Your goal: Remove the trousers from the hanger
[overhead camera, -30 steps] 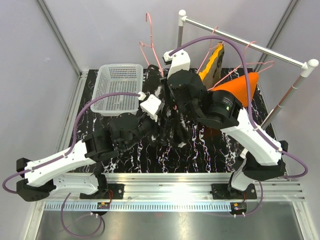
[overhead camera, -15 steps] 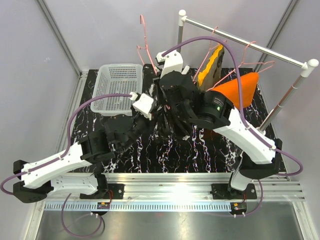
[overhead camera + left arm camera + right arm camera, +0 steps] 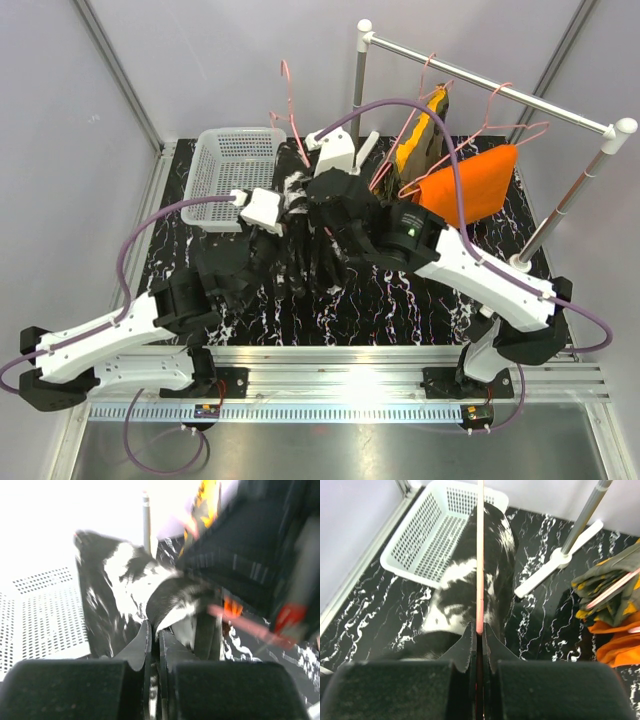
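The black trousers with white speckles (image 3: pixel 312 245) hang bunched between my two grippers over the table's middle. My left gripper (image 3: pixel 285 225) is shut on a fold of this cloth (image 3: pixel 125 580); its jaws (image 3: pixel 157 636) pinch the fabric. My right gripper (image 3: pixel 320 180) is shut on the pink wire hanger (image 3: pixel 290 105), whose wire (image 3: pixel 480 555) runs straight out from the closed jaws (image 3: pixel 480 630) above the speckled trousers (image 3: pixel 465 580). The plain orange trousers (image 3: pixel 470 185) and the camouflage pair (image 3: pixel 425 130) hang on pink hangers from the rail (image 3: pixel 500 92).
A white mesh basket (image 3: pixel 232 165) stands at the back left, also in the right wrist view (image 3: pixel 435 525). The rail's post (image 3: pixel 580 520) and white foot (image 3: pixel 555 572) stand behind the trousers. The table is black marble (image 3: pixel 420 300).
Both grippers have moved left toward the basket, carrying the hanger and the speckled trousers. The right arm no longer covers the orange trousers.
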You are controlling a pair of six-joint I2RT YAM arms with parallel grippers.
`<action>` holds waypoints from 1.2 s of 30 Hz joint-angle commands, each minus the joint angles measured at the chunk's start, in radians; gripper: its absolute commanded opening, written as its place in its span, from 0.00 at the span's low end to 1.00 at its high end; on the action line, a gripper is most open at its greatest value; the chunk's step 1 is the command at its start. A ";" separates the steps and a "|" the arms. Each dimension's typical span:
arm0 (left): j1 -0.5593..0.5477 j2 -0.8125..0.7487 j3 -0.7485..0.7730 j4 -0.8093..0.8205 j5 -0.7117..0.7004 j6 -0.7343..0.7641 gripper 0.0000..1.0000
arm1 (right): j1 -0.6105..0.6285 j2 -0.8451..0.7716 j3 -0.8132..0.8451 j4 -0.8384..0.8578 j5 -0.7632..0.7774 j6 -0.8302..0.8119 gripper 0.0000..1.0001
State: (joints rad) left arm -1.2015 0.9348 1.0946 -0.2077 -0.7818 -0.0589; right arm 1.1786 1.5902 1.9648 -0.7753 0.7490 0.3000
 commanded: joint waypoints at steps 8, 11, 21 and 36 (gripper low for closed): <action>0.002 -0.083 0.126 0.355 -0.195 0.166 0.00 | -0.060 -0.026 -0.193 0.168 -0.051 0.102 0.00; 0.002 -0.083 0.171 0.419 -0.224 0.260 0.00 | -0.069 -0.004 -0.216 0.163 -0.071 0.114 0.00; 0.101 -0.041 0.301 0.573 -0.343 0.495 0.00 | -0.077 -0.107 -0.461 0.206 -0.115 0.185 0.00; 0.620 0.114 0.464 0.174 -0.136 0.263 0.00 | -0.082 -0.352 -0.632 0.198 -0.199 0.189 0.00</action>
State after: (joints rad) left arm -0.6693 1.0195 1.4986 -0.0002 -1.0721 0.2996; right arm 1.1034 1.3487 1.3399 -0.6224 0.5980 0.4767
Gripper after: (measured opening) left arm 0.027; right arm 0.035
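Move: Pinched at one end in the left hand, the black-and-white trousers hang with their middle close by, about 2 cm ahead, 3 cm right and 8 cm below. The basket for which they seem bound lies roughly 28 cm ahead, 19 cm left and 34 cm lower. From the right hand, already gripping the hanger, open table lies about 4 cm right and 40 cm below; the rack's near foot is some 25 cm ahead and 5 cm right, also near table height. Pulling the still-pinched trousers away from the hanger, the left hand eases left and up, then sweeps on fast, about 22 cm left and 16 cm up in all and a little forward, swinging its fingers some 50 degrees counter-clockwise and tilting them up. The right hand keeps hold of the hanger and sinks about 14 cm, tipping down slightly; it drifts first left, then turns back to the right. ##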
